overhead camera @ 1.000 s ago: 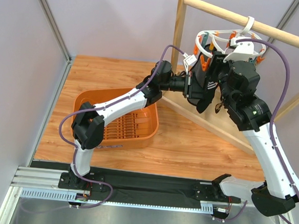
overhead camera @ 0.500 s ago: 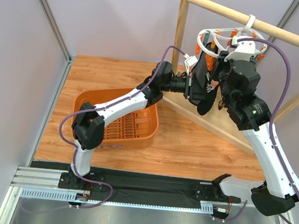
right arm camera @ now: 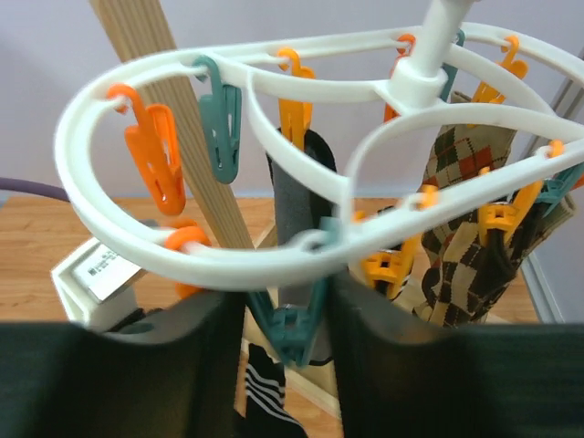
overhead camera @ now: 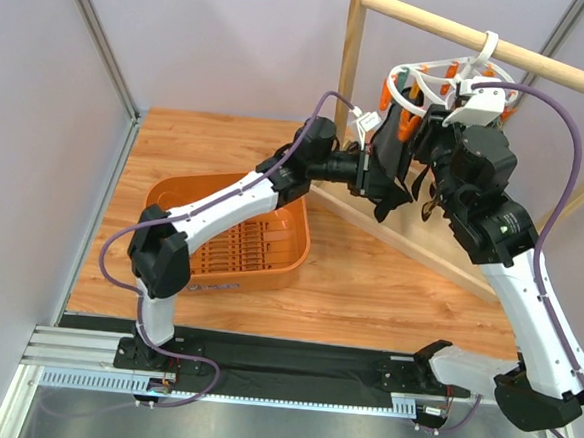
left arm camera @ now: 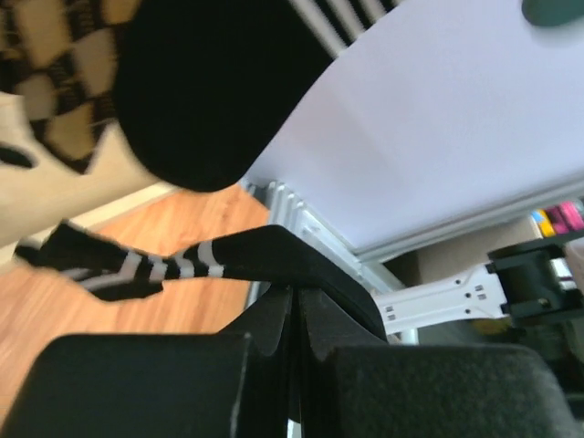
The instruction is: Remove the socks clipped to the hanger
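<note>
The white ring hanger (overhead camera: 435,71) hangs by its hook from the wooden rail. In the right wrist view its ring (right arm camera: 228,266) carries orange and teal clips. A teal clip (right arm camera: 294,321) sits squeezed between the pads of my right gripper (right arm camera: 290,351), and no sock hangs at it. A brown argyle sock (right arm camera: 467,224) hangs on the right. My left gripper (left arm camera: 294,306) is shut on a black white-striped sock (left arm camera: 160,266) just below the hanger. From the top, the left gripper (overhead camera: 377,178) holds this black sock (overhead camera: 392,194) beside the right gripper (overhead camera: 431,123).
An orange basket (overhead camera: 171,197) stands on the wooden table at the left, under the left arm. The wooden rail (overhead camera: 543,64) and its post (overhead camera: 350,58) frame the hanger, and a diagonal wooden brace (overhead camera: 420,250) runs along the table below.
The left gripper has moved only slightly, keeping the held black sock under the hanger. The right gripper has risen slightly toward the ring.
</note>
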Robot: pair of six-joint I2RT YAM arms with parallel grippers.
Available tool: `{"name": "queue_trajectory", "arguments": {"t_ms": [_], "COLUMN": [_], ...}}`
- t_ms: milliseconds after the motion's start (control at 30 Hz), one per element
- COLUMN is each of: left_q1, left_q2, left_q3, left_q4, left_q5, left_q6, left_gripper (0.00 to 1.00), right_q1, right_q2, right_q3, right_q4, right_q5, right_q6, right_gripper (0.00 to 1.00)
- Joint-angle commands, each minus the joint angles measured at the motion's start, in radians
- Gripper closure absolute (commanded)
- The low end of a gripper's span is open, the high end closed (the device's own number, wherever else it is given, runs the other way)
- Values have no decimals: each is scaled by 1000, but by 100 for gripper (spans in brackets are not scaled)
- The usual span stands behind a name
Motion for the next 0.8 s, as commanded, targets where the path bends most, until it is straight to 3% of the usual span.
{"name": "queue_trajectory", "arguments": {"t_ms": [0, 133, 267, 333, 467, 600, 633, 700, 767], "left_q1": [36, 129, 183, 224, 292, 311, 311, 311, 311], "left_q2": [-158, -317, -471, -555, -638, -621, -620, -618, -626], "left_q3": [38, -11, -127, -224, -383, -461, -470, -485, -481], "left_q4": [-301, -574, -824, -863, -877, -906, -912, -933, -956], "left_q5": [-123, -241, -466, -511, -506, -558, -577, -646, -696], "left_q6": [170, 282, 428, 440, 434, 431, 431, 429, 438], "left_gripper": [100, 100, 100, 100, 100, 98, 76, 48, 41], "right_q1": [3, 4, 4, 4, 4, 4, 4, 4, 4], "right_q2": [-36, -93, -192, -270, -370, -417, -421, -432, -437], "right_q3": [-4, -40, -167, -318, -411, -432, -435, -445, -490], "right_q4": [-12, -87, -129, -112, -94, -111, -118, -120, -108], "right_q5": [-37, -87, -178, -210, -218, -198, -193, -176, -132], "right_q6": [44, 78, 144, 208, 233, 224, 213, 207, 198], "right_gripper": [55, 32, 9, 7, 8, 10, 10, 9, 9]}}
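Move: My left hand already holds the freed black striped sock. The orange basket's middle lies about 34 cm to its left, only some 2 cm farther out and roughly 28 cm below. The grey sock still hangs about 9 cm ahead of that hand, 2 cm to its right and 4 cm higher. My right hand has a teal clip right at its fingertips; from there the same grey sock is some 4 cm ahead, 5 cm left and 8 cm lower. I sweep the black sock left with my left hand, about 30 cm and fast, away from the hanger. Near the end I sink some 15 cm over the basket, turning the fingers from level to downward, and open them to let go. Meanwhile my right hand opens wide off the teal clip and draws down and back, roughly 10 cm each way. ##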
